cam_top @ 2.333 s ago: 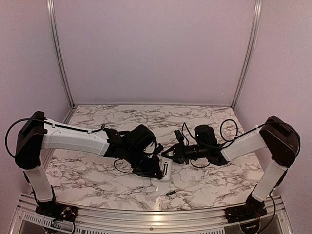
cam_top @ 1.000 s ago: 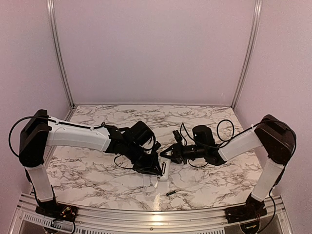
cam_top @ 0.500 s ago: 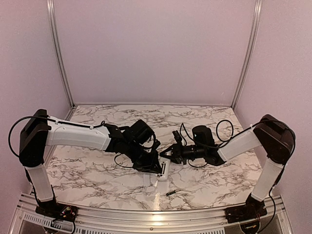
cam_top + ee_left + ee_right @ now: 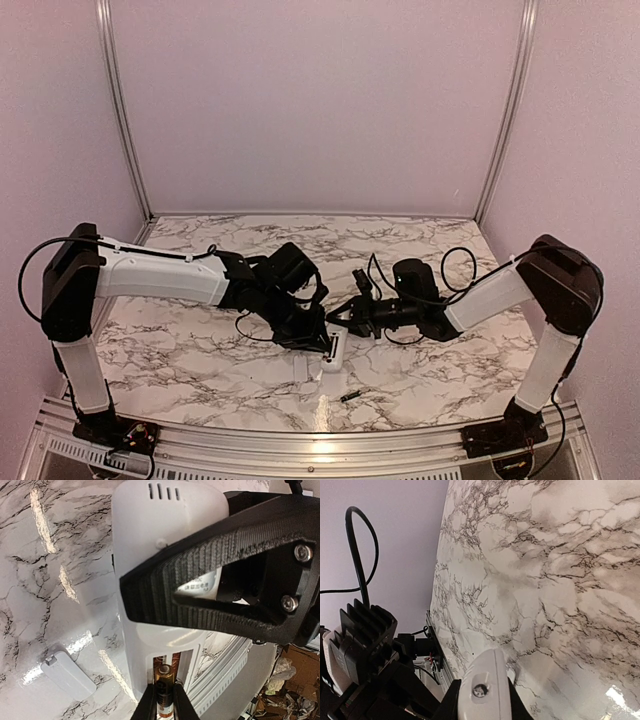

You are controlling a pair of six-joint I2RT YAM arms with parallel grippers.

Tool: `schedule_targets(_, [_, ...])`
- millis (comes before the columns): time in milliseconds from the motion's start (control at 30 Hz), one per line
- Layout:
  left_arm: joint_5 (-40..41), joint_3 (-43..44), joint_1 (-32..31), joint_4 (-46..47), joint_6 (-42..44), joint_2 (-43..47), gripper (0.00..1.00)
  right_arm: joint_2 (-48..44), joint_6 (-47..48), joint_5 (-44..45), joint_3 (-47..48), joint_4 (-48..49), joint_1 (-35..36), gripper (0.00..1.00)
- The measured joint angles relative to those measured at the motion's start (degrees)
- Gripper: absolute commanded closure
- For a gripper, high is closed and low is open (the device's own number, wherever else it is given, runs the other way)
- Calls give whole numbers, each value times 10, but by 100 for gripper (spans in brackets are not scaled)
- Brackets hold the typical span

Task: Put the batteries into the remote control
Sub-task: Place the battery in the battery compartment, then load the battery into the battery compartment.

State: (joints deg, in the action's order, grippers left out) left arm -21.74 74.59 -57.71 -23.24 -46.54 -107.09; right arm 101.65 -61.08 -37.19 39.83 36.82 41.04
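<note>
The white remote control (image 4: 150, 555) lies back up with its battery bay open. My right gripper (image 4: 345, 316) is shut across the remote's far end; its black fingers (image 4: 225, 580) cross the remote in the left wrist view, and the remote's rounded end (image 4: 487, 672) sits between them in the right wrist view. My left gripper (image 4: 164, 689) is shut on a dark battery (image 4: 165, 676) with a metallic tip, whose tip lies in the bay's left slot. The other battery (image 4: 350, 396) lies on the table near the front edge.
The remote's white battery cover (image 4: 67, 672) lies flat on the marble table just left of the remote, and it also shows in the top view (image 4: 301, 368). A metal rail (image 4: 300, 440) runs along the table's front edge. Cables hang from both wrists.
My left gripper has moved a little away from the table's front edge, bringing the battery to the remote's bay. My right arm has shifted slightly left, still holding the remote.
</note>
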Motion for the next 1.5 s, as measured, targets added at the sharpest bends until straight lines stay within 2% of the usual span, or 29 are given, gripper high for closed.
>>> schedule_targets(400, [-1,7,3,-2,1,-3,82,5,-8,0,0,7,0,100])
schedule_targets(633, [0,7,3,3,9,-1,66,9,-13,0,0,14,1,100])
schedule_targets(800, [28,1,13,2,20,23,56,10,-21,-20,0,32,3,100])
schedule_targets(1033, [45,-11,31,12,38,66,52,10,-24,-35,0,39,3,100])
schedule_targets(1133, [64,-66,31,53,61,113,46,10,-24,-40,0,42,3,100])
schedule_targets(1233, [93,-141,30,107,97,188,25,10,-23,-49,0,45,2,100])
schedule_targets(1267, [105,-176,30,131,113,228,22,10,-23,-52,0,46,2,100])
schedule_targets(1367, [126,-238,30,180,171,324,21,9,-21,-61,0,47,2,100])
schedule_targets(1500, [120,-243,30,228,256,360,27,5,-19,-71,0,47,2,100])
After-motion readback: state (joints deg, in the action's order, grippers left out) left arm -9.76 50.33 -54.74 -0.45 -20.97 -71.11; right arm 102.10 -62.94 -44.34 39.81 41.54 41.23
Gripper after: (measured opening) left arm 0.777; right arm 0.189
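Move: The open battery compartment in the lower half of the remote is right at the left fingertips, about 1 cm below the hand point, with the tilted battery between the pads. On the table some 9 cm below, the other battery lies about 4 cm back and 5 cm right of the left hand; the loose cover is 3 cm ahead and 6 cm left. From the right hand, gripping the remote's upper end, the compartment is about 6 cm back, 2 cm left and 1 cm lower. The battery, still pinched over its compartment, is let go as the left fingers first ease slightly, then open wide. The left hand comes away a little forward and up, then left and quickly up, about 15 cm in all, its fingers swinging flatter by nearly 50 degrees. The right hand keeps its grip on the remote, drifting slightly back and up late on. ##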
